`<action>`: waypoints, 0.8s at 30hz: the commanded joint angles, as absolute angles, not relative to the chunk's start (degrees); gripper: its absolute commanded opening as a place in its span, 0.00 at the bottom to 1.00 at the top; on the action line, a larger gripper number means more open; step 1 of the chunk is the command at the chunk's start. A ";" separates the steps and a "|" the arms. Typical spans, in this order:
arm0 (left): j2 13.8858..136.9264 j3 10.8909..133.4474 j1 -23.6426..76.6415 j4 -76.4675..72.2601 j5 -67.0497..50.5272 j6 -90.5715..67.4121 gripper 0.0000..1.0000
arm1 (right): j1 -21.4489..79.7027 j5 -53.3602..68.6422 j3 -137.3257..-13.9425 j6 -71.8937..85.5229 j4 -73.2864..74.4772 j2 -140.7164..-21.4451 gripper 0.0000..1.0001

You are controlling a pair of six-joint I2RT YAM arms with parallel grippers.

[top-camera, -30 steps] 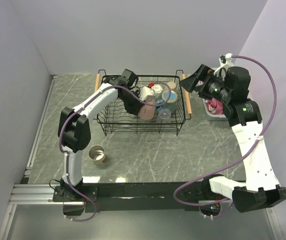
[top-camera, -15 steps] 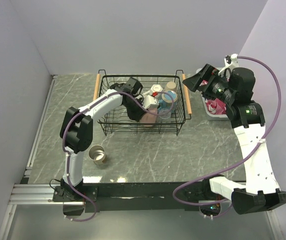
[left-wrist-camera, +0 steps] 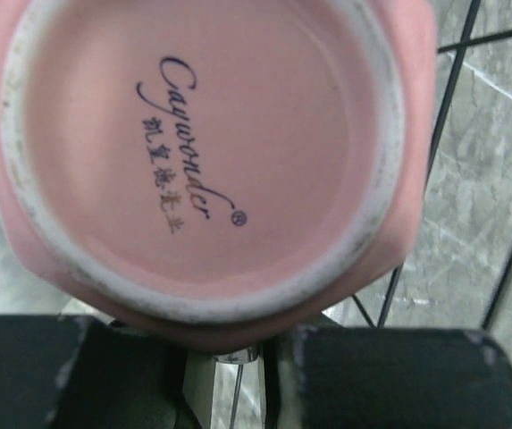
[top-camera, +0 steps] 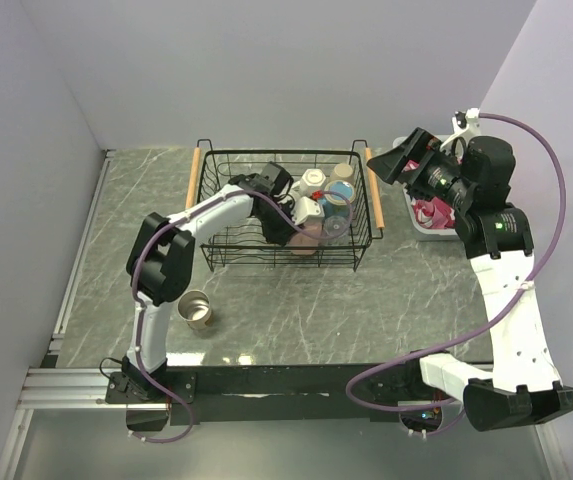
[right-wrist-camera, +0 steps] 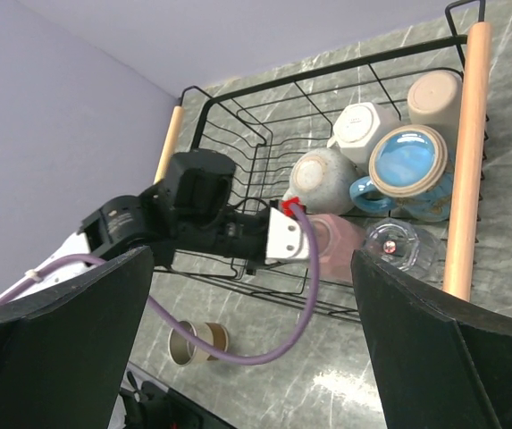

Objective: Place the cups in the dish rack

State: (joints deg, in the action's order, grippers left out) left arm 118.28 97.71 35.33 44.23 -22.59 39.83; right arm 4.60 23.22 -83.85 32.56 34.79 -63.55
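The black wire dish rack (top-camera: 211, 215) with wooden handles holds several cups: two white mugs (right-wrist-camera: 361, 125) (right-wrist-camera: 321, 179), a tan cup (right-wrist-camera: 434, 96), a blue mug (right-wrist-camera: 407, 163) and a clear glass (right-wrist-camera: 398, 245). My left gripper (top-camera: 288, 225) reaches into the rack, shut on the pink mug (top-camera: 309, 238). That mug's base (left-wrist-camera: 202, 152) fills the left wrist view, with its lower edge pinched between the black fingers (left-wrist-camera: 398, 380). A steel cup (top-camera: 197, 310) lies on the table in front of the rack. My right gripper (top-camera: 406, 163) hangs open, high off the rack's right end.
A white plastic basket (top-camera: 418, 228) with pink cloth sits right of the rack, under the right arm. The left arm's purple cable (right-wrist-camera: 309, 295) loops over the rack. Walls close in at the back and both sides.
The left gripper has carried the pink mug down and to the right, deeper into the rack beside the other cups. The right arm has shifted slightly right and stayed open.
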 commanded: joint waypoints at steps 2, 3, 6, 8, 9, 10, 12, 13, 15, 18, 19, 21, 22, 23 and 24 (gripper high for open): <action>119.00 99.32 36.47 39.73 -25.31 39.82 0.01 | 4.13 23.38 -84.02 32.70 34.80 -61.44 1.00; 119.26 99.40 36.65 39.73 -25.49 39.73 0.01 | 4.04 23.29 -84.02 32.52 34.98 -61.26 1.00; 119.88 99.32 37.35 39.38 -25.49 39.73 0.02 | 3.78 23.20 -83.67 32.26 35.59 -60.82 1.00; 119.97 99.40 37.70 39.29 -25.58 39.55 0.02 | 3.52 23.47 -83.58 32.34 35.51 -60.56 1.00; 120.06 99.40 37.79 39.37 -25.58 39.38 0.02 | 3.34 23.47 -83.58 32.34 35.59 -60.47 1.00; 120.15 99.58 37.79 39.29 -25.49 39.46 0.02 | 3.25 23.47 -83.50 32.34 35.60 -60.38 1.00; 119.97 99.49 37.88 39.64 -25.23 39.46 0.11 | 3.08 23.64 -83.32 32.34 35.68 -60.29 1.00; 119.97 99.41 37.88 39.81 -24.88 39.46 0.16 | 2.99 23.82 -83.23 32.34 35.42 -60.29 1.00; 119.53 99.23 37.79 40.17 -24.26 39.81 0.37 | 2.99 24.08 -83.06 32.78 34.98 -60.38 1.00; 118.74 98.88 37.44 41.13 -24.08 39.64 0.55 | 2.90 24.43 -82.79 33.31 34.19 -60.38 1.00; 118.48 98.96 37.27 41.57 -24.26 39.46 0.61 | 2.99 24.43 -82.71 33.57 34.02 -60.47 1.00; 117.78 99.14 36.65 42.01 -24.52 38.85 0.72 | 2.99 24.70 -82.53 33.66 33.93 -60.64 1.00; 117.51 99.66 36.48 42.88 -24.78 38.76 0.73 | 2.90 24.70 -82.62 33.75 33.75 -60.64 1.00; 117.16 100.10 35.87 43.24 -24.87 37.98 0.77 | 2.99 24.70 -82.53 33.75 33.66 -60.73 1.00; 116.72 100.72 35.60 43.76 -25.92 37.53 0.79 | 2.99 24.70 -82.79 33.66 33.66 -60.91 1.00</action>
State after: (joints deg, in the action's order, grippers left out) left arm 120.42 97.84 36.82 41.28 -23.07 39.27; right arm 3.36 23.68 -82.81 33.50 36.07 -61.49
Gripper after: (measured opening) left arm 0.756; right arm 0.996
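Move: The left hand holds the upturned pink cup by its handle in the rack; the cup's middle is about 6 cm to the hand's right, at its height and level with it fore and aft. It is being taken towards the clear glass, some 11 cm right and 2 cm ahead. The grey-white mug stands about 7 cm ahead and 2 cm right, the blue mug 9 cm ahead and 11 cm right. From the right hand, the pink cup lies roughly 15 cm left, 4 cm ahead and 32 cm below. Rightward by about 2 cm and down just over 1 cm, the left hand eases the pink cup towards the clear glass near the rack's near side, keeping its pinch on the handle and its wrist angle. It then all but stops and spreads its fingers wide either side of the handle, letting go without backing away. ##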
